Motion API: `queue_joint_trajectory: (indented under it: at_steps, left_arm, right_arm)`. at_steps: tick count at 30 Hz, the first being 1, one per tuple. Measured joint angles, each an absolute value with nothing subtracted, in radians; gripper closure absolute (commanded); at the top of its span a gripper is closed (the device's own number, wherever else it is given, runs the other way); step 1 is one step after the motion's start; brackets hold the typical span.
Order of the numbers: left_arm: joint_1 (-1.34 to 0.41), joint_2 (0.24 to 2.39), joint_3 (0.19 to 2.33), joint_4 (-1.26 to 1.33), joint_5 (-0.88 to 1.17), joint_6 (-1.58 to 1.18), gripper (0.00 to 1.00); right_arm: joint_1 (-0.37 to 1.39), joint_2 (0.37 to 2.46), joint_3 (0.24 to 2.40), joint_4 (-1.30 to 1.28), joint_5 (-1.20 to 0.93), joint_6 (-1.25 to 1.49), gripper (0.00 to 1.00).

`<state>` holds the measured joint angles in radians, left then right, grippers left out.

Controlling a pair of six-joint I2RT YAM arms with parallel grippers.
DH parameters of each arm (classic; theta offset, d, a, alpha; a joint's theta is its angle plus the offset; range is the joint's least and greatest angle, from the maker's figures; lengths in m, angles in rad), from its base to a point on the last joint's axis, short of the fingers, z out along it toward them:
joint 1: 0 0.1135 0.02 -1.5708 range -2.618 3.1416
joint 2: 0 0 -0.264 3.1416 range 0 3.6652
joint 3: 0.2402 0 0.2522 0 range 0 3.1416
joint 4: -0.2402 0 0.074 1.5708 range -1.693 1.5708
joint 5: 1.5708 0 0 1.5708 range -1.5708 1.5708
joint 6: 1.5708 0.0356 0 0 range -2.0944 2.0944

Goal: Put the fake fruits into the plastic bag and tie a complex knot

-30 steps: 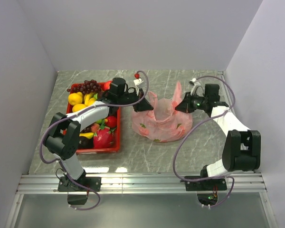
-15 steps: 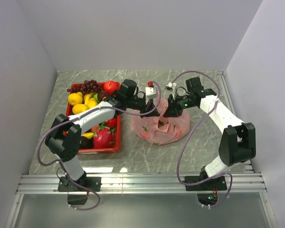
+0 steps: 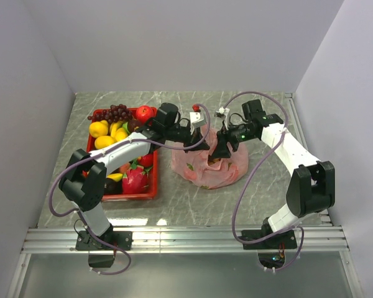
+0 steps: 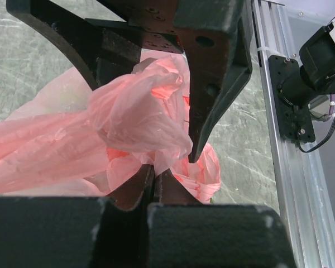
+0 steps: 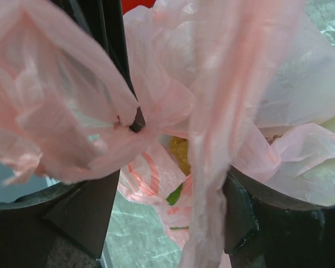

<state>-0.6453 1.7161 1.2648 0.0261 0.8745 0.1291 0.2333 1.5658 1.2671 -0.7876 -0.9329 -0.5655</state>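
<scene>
The pink plastic bag (image 3: 206,167) sits mid-table with fruits inside; a yellowish one (image 5: 181,149) and a green bit (image 5: 175,195) show through its mouth. My left gripper (image 3: 195,143) (image 4: 152,177) is shut on a gathered bunch of the bag's film (image 4: 137,114) just above the bag. My right gripper (image 3: 221,149) (image 5: 167,190) faces it from the right with jaws open; a loose twisted strand of film (image 5: 212,184) hangs between its fingers without being pinched. More fake fruits lie in the red tray: grapes (image 3: 112,113), lemons (image 3: 100,129), a red apple (image 3: 144,113), a dragon fruit (image 3: 135,180).
The red tray (image 3: 127,197) lies left of the bag, under the left arm. An aluminium rail (image 3: 186,237) runs along the near table edge. White walls close in the left, back and right sides.
Both grippers came together over the bag's mouth, drawing the film inward. The right gripper then opened and let go of its strand. The left stayed shut on the film.
</scene>
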Motion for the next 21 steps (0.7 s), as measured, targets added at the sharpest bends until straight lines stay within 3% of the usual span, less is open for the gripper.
queue_joint_trajectory:
  at_steps: [3,5,8,17,18,21]
  left_arm:
    - [-0.645,1.724,1.273,0.022,0.875,0.13,0.99]
    - [-0.645,1.736,1.286,0.021,0.875,0.13,0.99]
    - [-0.645,1.75,1.295,0.019,0.875,0.13,0.98]
    - [-0.654,1.771,1.324,-0.028,0.863,0.153,0.99]
    - [-0.657,1.773,1.328,-0.033,0.859,0.158,0.99]
    - [-0.667,1.783,1.341,-0.05,0.844,0.171,0.95]
  right_arm:
    - [0.235,1.566,1.267,-0.785,-0.936,-0.551,0.33]
    - [0.236,1.566,1.267,-0.783,-0.938,-0.546,0.47]
    - [0.237,1.566,1.268,-0.772,-0.936,-0.537,0.59]
    - [0.238,1.567,1.27,-0.76,-0.936,-0.513,0.6]
    - [0.238,1.569,1.271,-0.759,-0.937,-0.511,0.64]
    - [0.238,1.577,1.272,-0.752,-0.937,-0.509,0.94]
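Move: The loose pink plastic bunched at the bag's mouth lies practically between the right gripper's open fingers, about 1 cm to the left and 1 cm down. That same bunch is some 4 cm right of the left gripper and 2 cm below, level with it fore and aft; the left fingers already hold one end. From the right hand, the bag's full body sits roughly 5 cm back, 1 cm left and 12 cm lower. Close the right gripper from wide open to about a fifth open, holding its place, so that its fingers pinch the gathered plastic beside the left fingertips. Meanwhile ease the left gripper, still shut on its end of the bag, about 1 cm down and 1 cm right towards the right fingers. ##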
